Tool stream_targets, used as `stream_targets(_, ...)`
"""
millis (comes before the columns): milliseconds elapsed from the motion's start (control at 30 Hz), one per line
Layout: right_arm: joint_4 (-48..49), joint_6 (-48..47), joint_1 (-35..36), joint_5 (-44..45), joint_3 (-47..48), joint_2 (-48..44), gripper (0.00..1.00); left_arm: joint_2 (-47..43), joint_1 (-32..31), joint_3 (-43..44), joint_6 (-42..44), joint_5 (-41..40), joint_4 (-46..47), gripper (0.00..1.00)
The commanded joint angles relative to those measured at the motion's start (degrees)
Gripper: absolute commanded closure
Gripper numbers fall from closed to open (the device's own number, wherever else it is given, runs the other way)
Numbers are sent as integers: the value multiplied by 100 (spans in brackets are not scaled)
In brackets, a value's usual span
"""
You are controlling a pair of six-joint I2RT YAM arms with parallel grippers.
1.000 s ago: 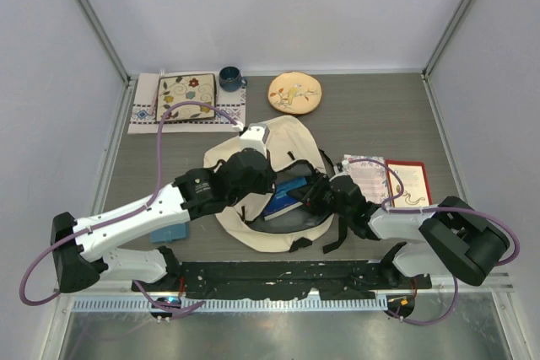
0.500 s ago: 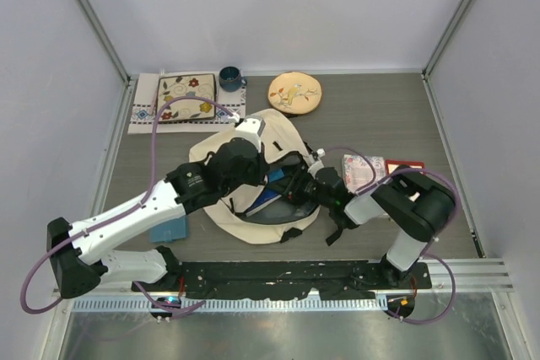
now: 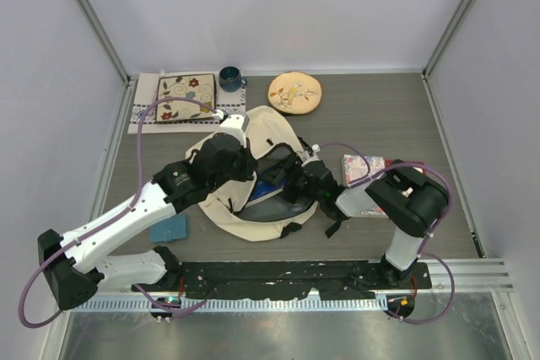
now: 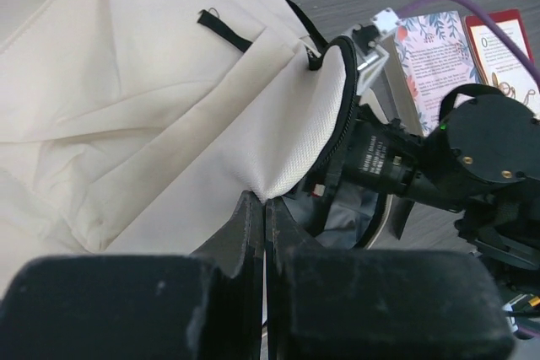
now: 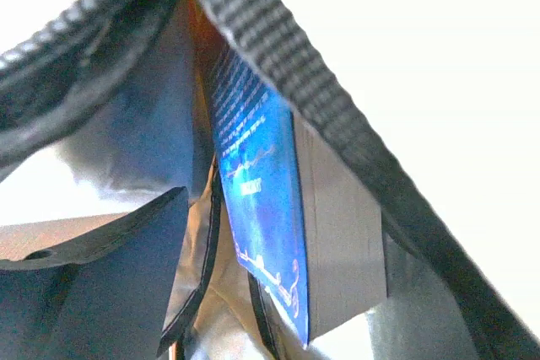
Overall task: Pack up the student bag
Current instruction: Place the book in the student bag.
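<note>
The student bag (image 3: 253,208), cream fabric with black straps, lies mid-table with its mouth held up. My left gripper (image 4: 266,201) is shut on the cream rim of that mouth (image 4: 295,158); from above it sits at the bag's left side (image 3: 243,176). My right gripper (image 3: 293,185) reaches into the mouth from the right. A blue book (image 5: 257,200) stands on edge inside against the dark lining (image 5: 126,141). One right finger (image 5: 97,267) shows, well apart from the book's cover. The other finger is hidden. The book's blue cover (image 3: 268,183) also shows from above.
A floral-covered book (image 3: 361,168) lies right of the bag, a red one (image 4: 506,35) beside it. A small blue pad (image 3: 169,228) lies front left. At the back stand a square plate on a mat (image 3: 186,94), a blue mug (image 3: 229,78) and a round floral plate (image 3: 295,92).
The right gripper carried the blue book deeper into the bag and its jaws have spread off it. The left gripper pulled the bag's rim back and to the left.
</note>
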Motion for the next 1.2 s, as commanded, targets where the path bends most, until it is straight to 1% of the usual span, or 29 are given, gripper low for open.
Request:
stream_targets(0, -726, -396, 20, 348, 37, -926, 19, -226, 159, -116, -73, -284, 33, 100)
stream_targets(67, -1236, -669, 20, 436, 11, -1233, 18, -218, 194, -160, -100, -363, 24, 100)
stream_targets(100, -1438, -739, 20, 567, 11, -1592, 17, -209, 203, -213, -117, -390, 32, 100)
stream_targets(133, -1884, -940, 20, 629, 37, -1743, 16, -183, 212, -230, -135, -390, 50, 100)
stream_targets(200, -2378, -1073, 20, 726, 133, -2164, 16, -165, 220, -274, -170, -381, 111, 100)
stream_targets(233, -2850, -1126, 20, 727, 168, -2297, 15, -139, 212, -301, -187, -381, 138, 100)
stream_targets(267, -3029, -1170, 28, 918, 178, -2394, 15, -130, 212, -310, -205, -390, 155, 100)
stream_targets(333, -3450, -1179, 28, 998, 169, -2710, 14, -112, 220, -327, -240, -407, 199, 100)
stream_targets(400, -3532, -1171, 28, 1008, 11, -2965, 16, -121, 229, -327, -249, -407, 234, 100)
stream_targets(433, -3697, -1197, 28, 1043, -33, -3271, 18, -130, 229, -327, -240, -407, 234, 100)
stream_targets(500, -3874, -1241, 37, 1209, -129, -3641, 18, -139, 229, -336, -232, -407, 217, 100)
stream_targets(533, -4118, -1302, 37, 1271, -139, -3826, 18, -130, 229, -345, -240, -390, 208, 100)
stream_targets(567, -4286, -1372, 37, 1472, -130, -4237, 18, -139, 229, -362, -232, -364, 199, 100)
stream_targets(600, -4453, -1451, 37, 1595, -95, -4406, 18, -139, 221, -389, -232, -337, 199, 100)
stream_targets(633, -4960, -1504, 37, 1771, -43, -4617, 15, -139, 229, -406, -232, -285, 208, 100)
stream_targets(667, -5313, -1574, 37, 2242, 28, -4941, 13, -130, 221, -424, -214, -75, 243, 100)
stream_targets(700, -5603, -1627, 29, 2465, 159, -5083, 11, -95, 220, -415, -205, 57, 261, 98)
stream_targets(733, -6172, -1723, 2, 2771, 221, -5206, 4, -77, 229, -407, -205, 224, 261, 80)
stream_targets(800, -6667, -1838, -94, 3342, 388, -5418, 4, -42, 229, -354, -249, 663, 322, 69)
stream_targets(833, -7079, -1969, -182, 3433, 441, -5445, 4, -42, 229, -354, -284, 804, 375, 55)
stream_targets(900, -7398, -2093, -594, 3434, 529, -5480, 4, -77, 220, -319, -407, 1094, 559, 45)
stream_targets(933, -7556, -2172, -752, 3347, 538, -5471, 4, -121, 212, -292, -433, 1148, 612, 37)
stream_targets(967, -7610, -2303, -1128, 3250, 521, -5471, 4, -138, 220, -249, -469, 1192, 708, 32)
stream_targets(1000, -7662, -2365, -1297, 3162, 520, -5480, 4, -156, 203, -222, -512, 1244, 770, 30)
stream_targets(1033, -7732, -2436, -1516, 2952, 512, -5497, 4, -147, 212, -170, -522, 1280, 805, 24)
stream_targets(1067, -7751, -2584, -1701, 2846, 503, -5506, 4, -130, 212, -82, -539, 1298, 893, 22)
stream_targets(1100, -7768, -2638, -2077, 2766, 477, -5524, 4, -95, 203, -38, -548, 1324, 937, 21)
stream_targets(1133, -7794, -2699, -2255, 2566, 468, -5524, 4, -51, 185, -2, -574, 1402, 998, 18)
stream_targets(1167, -7812, -2752, -2422, 2477, 459, -5507, 4, 106, 185, 76, -592, 1447, 1164, 17)
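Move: The right hand is inside the open student bag; the book, just let go of, lies about 2 cm ahead and 3 cm to its left, roughly level. The flowered book lies about 26 cm to the right and 3 cm back, some 4 cm lower. For the left hand, which pinches the lifted top panel, the book in the bag lies about 17 cm down, 2 cm ahead and 3 cm right, and the round cushion 12 cm right, 23 cm ahead. The right hand leaves the book and backs out of the bag's mouth, up and to the right for the first 10 cm or so each way, then swings on right and a little down to some 25 cm from its start, near the flowered book's left side, its fingers spreading wider, tipping down and turning about 30 degrees clockwise. The left hand keeps its pinch on the bag's top panel while easing it about 2 cm down and to the left, then opens wide to let go of the panel and draws roughly 4 cm to the right and slightly back, rising a little at the end. ##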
